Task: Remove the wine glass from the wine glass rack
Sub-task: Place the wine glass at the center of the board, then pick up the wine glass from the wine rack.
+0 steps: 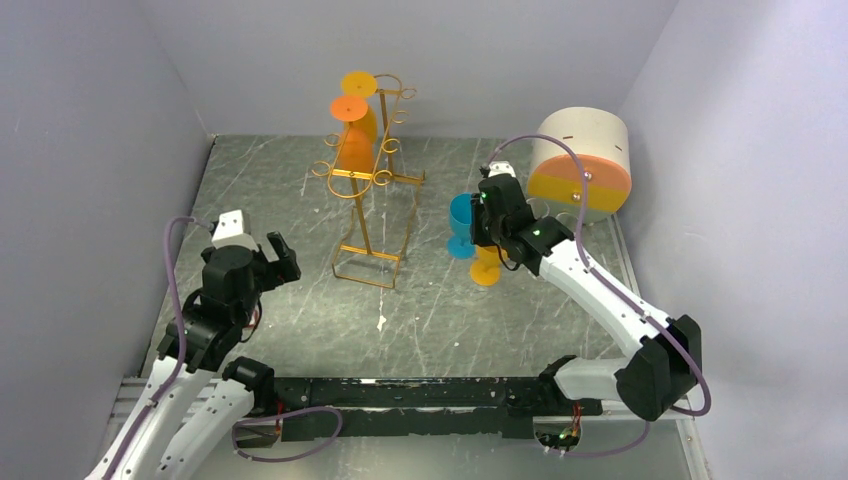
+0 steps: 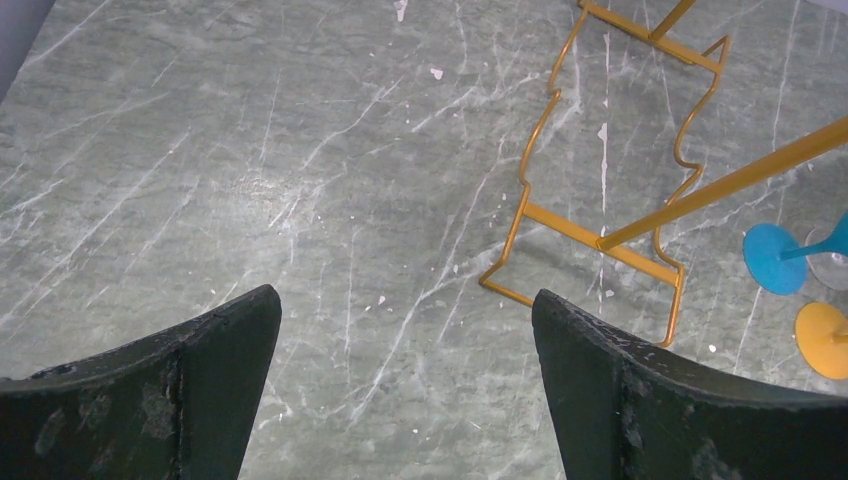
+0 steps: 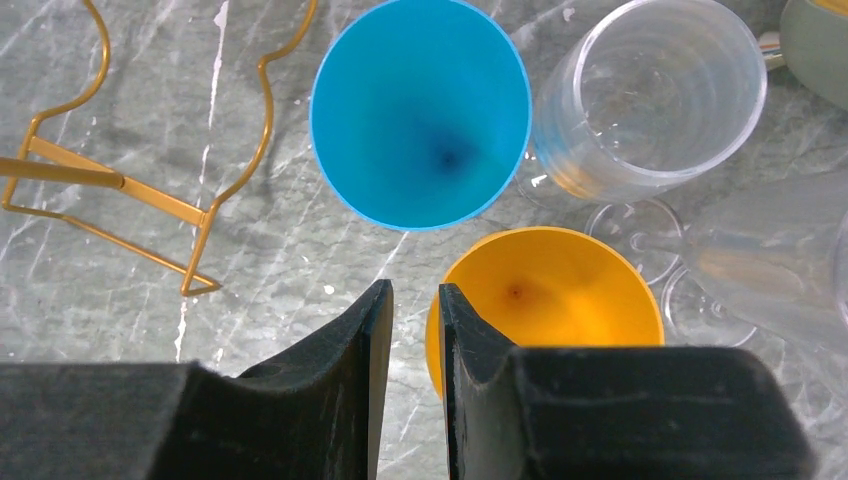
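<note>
The gold wire wine glass rack (image 1: pixel 372 185) stands at mid-table, and two orange wine glasses (image 1: pixel 352 125) hang upside down from its far top bar. To its right, a blue wine glass (image 1: pixel 460 222) and an orange wine glass (image 1: pixel 487 268) stand upright on the table. My right gripper (image 3: pixel 413 288) hovers over them with its jaws a narrow gap apart, holding nothing. The left rim of the orange glass (image 3: pixel 550 300) shows in that gap. The blue glass (image 3: pixel 420 110) is just ahead. My left gripper (image 2: pixel 405 292) is wide open and empty, left of the rack's base (image 2: pixel 600 235).
A clear glass (image 3: pixel 650 95) stands right of the blue one, and another clear glass (image 3: pixel 760 260) stands beside it. A white and orange drum (image 1: pixel 585 165) sits at the back right. Grey walls close in the marble table (image 1: pixel 300 330) on three sides.
</note>
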`<state>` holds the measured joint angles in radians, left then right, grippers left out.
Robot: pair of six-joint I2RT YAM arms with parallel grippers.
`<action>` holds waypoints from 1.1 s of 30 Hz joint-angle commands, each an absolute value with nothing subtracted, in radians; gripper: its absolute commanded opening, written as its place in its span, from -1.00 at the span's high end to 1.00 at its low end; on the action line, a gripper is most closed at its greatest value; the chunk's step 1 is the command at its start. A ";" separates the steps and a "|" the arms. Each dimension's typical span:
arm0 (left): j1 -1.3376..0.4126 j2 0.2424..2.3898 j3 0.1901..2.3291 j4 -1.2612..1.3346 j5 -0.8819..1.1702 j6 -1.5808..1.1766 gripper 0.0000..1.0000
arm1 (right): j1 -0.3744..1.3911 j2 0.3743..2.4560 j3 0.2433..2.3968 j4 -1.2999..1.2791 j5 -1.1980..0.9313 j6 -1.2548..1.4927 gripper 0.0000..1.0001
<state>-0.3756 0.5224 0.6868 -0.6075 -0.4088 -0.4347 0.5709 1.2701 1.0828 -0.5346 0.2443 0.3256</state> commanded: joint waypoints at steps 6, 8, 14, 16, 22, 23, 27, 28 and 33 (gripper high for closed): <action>-0.368 0.566 0.699 -0.575 -0.385 -0.425 -0.99 | 0.567 1.164 1.032 -0.426 0.104 0.372 0.46; -0.366 0.587 0.701 -0.572 -0.375 -0.422 -0.99 | 0.567 1.126 0.993 -0.365 0.035 0.376 0.44; -0.364 0.644 0.705 -0.578 -0.374 -0.448 -0.99 | 0.567 1.048 0.894 -0.202 -0.097 0.452 0.36; -0.361 0.669 0.705 -0.572 -0.356 -0.444 -0.99 | 0.566 1.031 0.875 -0.165 -0.128 0.469 0.33; -0.341 0.723 0.711 -0.559 -0.338 -0.554 -0.97 | 0.565 1.017 0.874 -0.177 -0.135 0.501 0.06; -0.320 0.737 0.700 -0.524 -0.263 -0.554 -0.96 | 0.565 1.016 0.879 -0.197 -0.105 0.517 0.01; -0.187 0.823 0.687 -0.450 -0.080 -0.585 -0.96 | 0.566 0.986 0.870 -0.212 -0.085 0.519 -0.09; -0.145 0.836 0.676 -0.424 -0.028 -0.593 -0.96 | 0.566 0.978 0.867 -0.218 -0.084 0.514 -0.12; 0.036 0.842 0.655 -0.306 0.126 -0.644 -0.96 | 0.567 0.934 0.877 -0.271 -0.035 0.486 -0.31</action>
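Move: The orange glass still hanging on the rack is about 18 cm ahead of the right hand, 25 cm to its left and 4 cm above; from the left hand it is about 26 cm ahead, 16 cm right and slightly above. Below the right hand, some 9 cm down, stand the yellow glass 3 cm to its right, the blue glass 7 cm ahead and 1 cm left, and a clear glass 8 cm ahead and 8 cm right. The yellow glass, already let go, is left standing as the right hand rises some 6 cm and draws left and back about 5 cm each, clear of its rim, rolling nearly 30 degrees with its left side up and its fingers spreading much wider. Meanwhile the open, empty left hand sinks 6 cm, then also reaches 5 cm forward, dipping its fingertips. ##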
